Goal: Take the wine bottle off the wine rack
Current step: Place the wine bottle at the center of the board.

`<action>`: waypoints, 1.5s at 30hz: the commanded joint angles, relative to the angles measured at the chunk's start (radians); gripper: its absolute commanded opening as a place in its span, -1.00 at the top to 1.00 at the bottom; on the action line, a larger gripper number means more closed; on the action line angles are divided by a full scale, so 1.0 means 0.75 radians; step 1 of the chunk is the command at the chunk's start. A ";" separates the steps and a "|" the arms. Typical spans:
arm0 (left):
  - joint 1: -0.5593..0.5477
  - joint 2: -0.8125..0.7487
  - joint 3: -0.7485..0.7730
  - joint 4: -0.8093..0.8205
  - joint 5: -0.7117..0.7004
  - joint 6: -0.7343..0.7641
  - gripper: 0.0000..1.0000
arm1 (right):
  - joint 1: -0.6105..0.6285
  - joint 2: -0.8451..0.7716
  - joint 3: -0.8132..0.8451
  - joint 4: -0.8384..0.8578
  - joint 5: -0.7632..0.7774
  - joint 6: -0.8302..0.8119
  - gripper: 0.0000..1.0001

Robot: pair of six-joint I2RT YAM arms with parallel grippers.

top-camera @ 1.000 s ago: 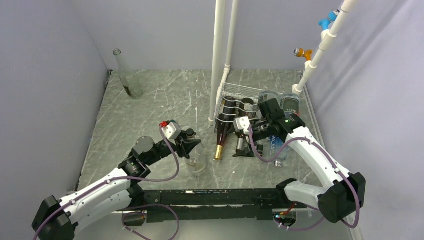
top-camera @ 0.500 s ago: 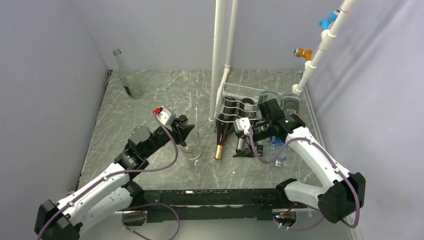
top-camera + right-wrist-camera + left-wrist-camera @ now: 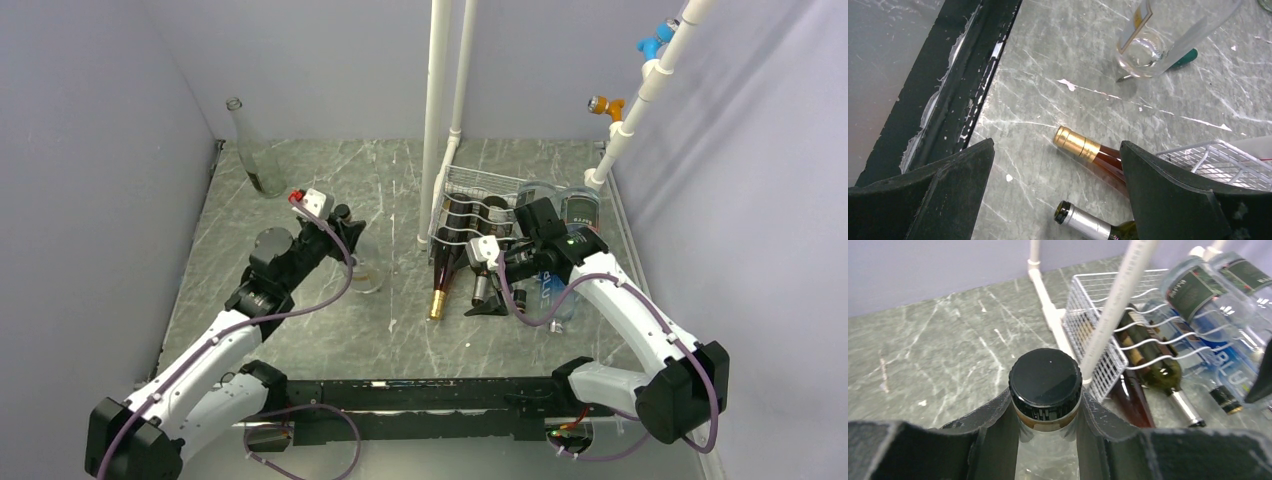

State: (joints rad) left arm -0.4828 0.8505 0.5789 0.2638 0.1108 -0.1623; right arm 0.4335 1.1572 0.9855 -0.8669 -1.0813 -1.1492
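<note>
My left gripper (image 3: 345, 250) is shut on the neck of a clear wine bottle (image 3: 363, 275) with a black screw cap (image 3: 1045, 383). The bottle hangs upright just above the table, left of the white wire wine rack (image 3: 470, 185). In the left wrist view both pads (image 3: 993, 415) press the glass just under the cap. My right gripper (image 3: 488, 290) hangs open at the rack's front, over an amber bottle with gold foil (image 3: 1083, 145) and a dark green bottle with silver foil (image 3: 1083, 222). Nothing sits between its fingers (image 3: 953, 185).
Clear bottles with dark labels (image 3: 560, 205) lie on the rack's upper tier. Another clear bottle (image 3: 255, 150) stands at the back left corner. Two white pipes (image 3: 437, 120) rise just left of the rack. Grey walls close both sides, and a black rail (image 3: 400, 395) runs along the near edge.
My left arm has carried the clear bottle left and toward the back, away from the rack. The right arm has not moved.
</note>
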 commanded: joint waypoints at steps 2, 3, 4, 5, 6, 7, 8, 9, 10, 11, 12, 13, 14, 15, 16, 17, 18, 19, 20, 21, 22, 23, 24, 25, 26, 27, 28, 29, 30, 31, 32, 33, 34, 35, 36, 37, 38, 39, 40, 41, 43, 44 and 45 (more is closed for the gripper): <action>0.104 0.010 0.148 0.359 0.010 -0.003 1.00 | 0.009 0.005 -0.010 0.025 -0.054 -0.025 -0.99; 0.129 0.023 0.150 0.379 0.018 -0.006 1.00 | 0.010 0.011 -0.008 0.018 -0.055 -0.031 -0.99; 0.153 0.040 0.152 0.396 0.024 -0.008 1.00 | 0.011 0.014 -0.007 0.013 -0.053 -0.035 -0.99; 0.175 0.056 0.154 0.419 0.031 -0.012 1.00 | 0.012 0.017 -0.005 0.010 -0.049 -0.038 -0.99; 0.205 0.075 0.154 0.450 0.048 -0.012 1.00 | 0.013 0.019 -0.007 0.009 -0.046 -0.039 -0.99; 0.227 0.092 0.151 0.481 0.071 -0.007 1.00 | 0.015 0.020 -0.007 0.012 -0.043 -0.038 -0.99; 0.245 0.108 0.149 0.515 0.083 -0.008 1.00 | 0.015 0.020 -0.009 0.014 -0.041 -0.038 -0.99; 0.263 0.125 0.148 0.539 0.098 -0.011 1.00 | 0.015 0.021 -0.011 0.016 -0.040 -0.038 -0.99; 0.281 0.142 0.151 0.557 0.114 -0.014 1.00 | 0.015 0.018 -0.011 0.018 -0.039 -0.038 -0.99; 0.297 0.159 0.157 0.572 0.129 -0.015 1.00 | 0.015 0.018 -0.011 0.019 -0.037 -0.037 -0.99; 0.312 0.176 0.165 0.581 0.138 -0.016 1.00 | 0.015 0.018 -0.011 0.019 -0.035 -0.038 -0.99; 0.325 0.192 0.174 0.585 0.145 -0.016 1.00 | 0.015 0.019 -0.011 0.020 -0.034 -0.038 -0.99; 0.339 0.209 0.183 0.593 0.154 -0.015 1.00 | 0.015 0.021 -0.013 0.020 -0.031 -0.038 -0.99; 0.353 0.227 0.193 0.600 0.159 -0.013 1.00 | 0.017 0.022 -0.012 0.019 -0.030 -0.040 -0.99; 0.368 0.244 0.201 0.609 0.169 -0.012 1.00 | 0.017 0.023 -0.012 0.017 -0.029 -0.042 -0.99; 0.383 0.263 0.211 0.615 0.177 -0.008 1.00 | 0.017 0.025 -0.011 0.015 -0.026 -0.043 -0.99; 0.398 0.285 0.222 0.621 0.191 -0.002 1.00 | 0.017 0.027 -0.011 0.013 -0.024 -0.044 -0.99; 0.414 0.308 0.238 0.629 0.209 0.004 1.00 | 0.017 0.030 -0.010 0.011 -0.021 -0.046 -0.99; 0.429 0.333 0.245 0.643 0.227 0.009 1.00 | 0.016 0.031 -0.009 0.011 -0.019 -0.047 -0.99; 0.444 0.367 0.259 0.661 0.242 0.013 1.00 | 0.018 0.033 -0.010 0.011 -0.019 -0.048 -0.99; 0.458 0.393 0.269 0.680 0.251 0.017 1.00 | 0.019 0.033 -0.011 0.011 -0.019 -0.048 -0.99; 0.472 0.418 0.283 0.695 0.257 0.020 1.00 | 0.019 0.033 -0.011 0.012 -0.018 -0.049 -0.99; 0.484 0.442 0.296 0.707 0.263 0.020 1.00 | 0.019 0.032 -0.013 0.013 -0.017 -0.049 -0.99; 0.501 0.466 0.312 0.724 0.274 0.021 1.00 | 0.018 0.033 -0.012 0.013 -0.015 -0.049 -0.99; 0.510 0.489 0.326 0.729 0.282 0.025 1.00 | 0.019 0.033 -0.013 0.014 -0.015 -0.049 -0.99; 0.519 0.510 0.343 0.731 0.286 0.030 1.00 | 0.018 0.033 -0.013 0.016 -0.013 -0.046 -0.99; 0.524 0.529 0.361 0.730 0.289 0.038 1.00 | 0.018 0.033 -0.013 0.017 -0.012 -0.046 -0.99; 0.529 0.546 0.377 0.730 0.293 0.046 1.00 | 0.019 0.034 -0.015 0.018 -0.011 -0.046 -0.99; 0.534 0.563 0.393 0.729 0.294 0.055 1.00 | 0.018 0.032 -0.015 0.018 -0.009 -0.048 -0.99; 0.538 0.576 0.406 0.728 0.296 0.064 1.00 | 0.019 0.032 -0.015 0.019 -0.007 -0.047 -0.99; 0.540 0.591 0.418 0.724 0.298 0.073 1.00 | 0.019 0.035 -0.015 0.019 -0.005 -0.049 -0.99; 0.543 0.604 0.433 0.721 0.298 0.083 1.00 | 0.019 0.037 -0.015 0.019 -0.003 -0.050 -0.99; 0.545 0.616 0.447 0.718 0.298 0.091 1.00 | 0.019 0.038 -0.015 0.019 -0.001 -0.050 -0.99; 0.550 0.628 0.456 0.718 0.297 0.098 1.00 | 0.019 0.039 -0.015 0.019 0.001 -0.050 -0.99; 0.553 0.640 0.464 0.720 0.293 0.102 1.00 | 0.019 0.041 -0.015 0.019 0.003 -0.051 -0.99; 0.558 0.652 0.471 0.725 0.291 0.105 1.00 | 0.019 0.042 -0.015 0.017 0.007 -0.052 -0.99; 0.564 0.665 0.481 0.727 0.289 0.106 1.00 | 0.019 0.043 -0.015 0.017 0.006 -0.052 -0.99; 0.568 0.682 0.490 0.727 0.288 0.109 1.00 | 0.019 0.043 -0.015 0.018 0.007 -0.052 -0.99; 0.574 0.699 0.502 0.727 0.285 0.112 1.00 | 0.018 0.043 -0.016 0.019 0.008 -0.052 -0.99; 0.580 0.714 0.516 0.723 0.285 0.114 1.00 | 0.019 0.043 -0.017 0.020 0.008 -0.051 -0.99; 0.595 0.749 0.546 0.722 0.291 0.112 1.00 | 0.018 0.046 -0.017 0.021 0.010 -0.050 -0.99; 0.602 0.769 0.562 0.721 0.298 0.112 1.00 | 0.019 0.045 -0.017 0.023 0.011 -0.049 -0.99; 0.609 0.788 0.576 0.729 0.304 0.114 1.00 | 0.019 0.046 -0.017 0.023 0.012 -0.050 -0.99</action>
State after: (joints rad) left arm -0.0498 1.4422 0.8856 0.5564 0.3073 -0.0898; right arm 0.4431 1.1904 0.9737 -0.8669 -1.0557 -1.1599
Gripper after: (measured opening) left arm 0.418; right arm 0.993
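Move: The left hand holds the clear wine bottle upright by its neck, just under the black cap. The open patch of board it seems bound for lies about 23 cm ahead and 14 cm left, some 27 cm below. The standing glass bottle is roughly 27 cm ahead and 25 cm left; the screwdriver lies almost beneath, 3 cm ahead and 2 cm left; the white pipe's foot is 9 cm ahead, 14 cm right. From the right hand the patch lies about 33 cm ahead and 36 cm left. Forward and to the left at a steady pace, evenly diagonal at first and then mostly forward, the left arm carries the wine bottle upright about 17 cm out and 10 cm sideways towards the standing glass bottle. The height stays nearly level; the hand swings some 15 degrees counter-clockwise, and the fingers keep their hold on the neck. ##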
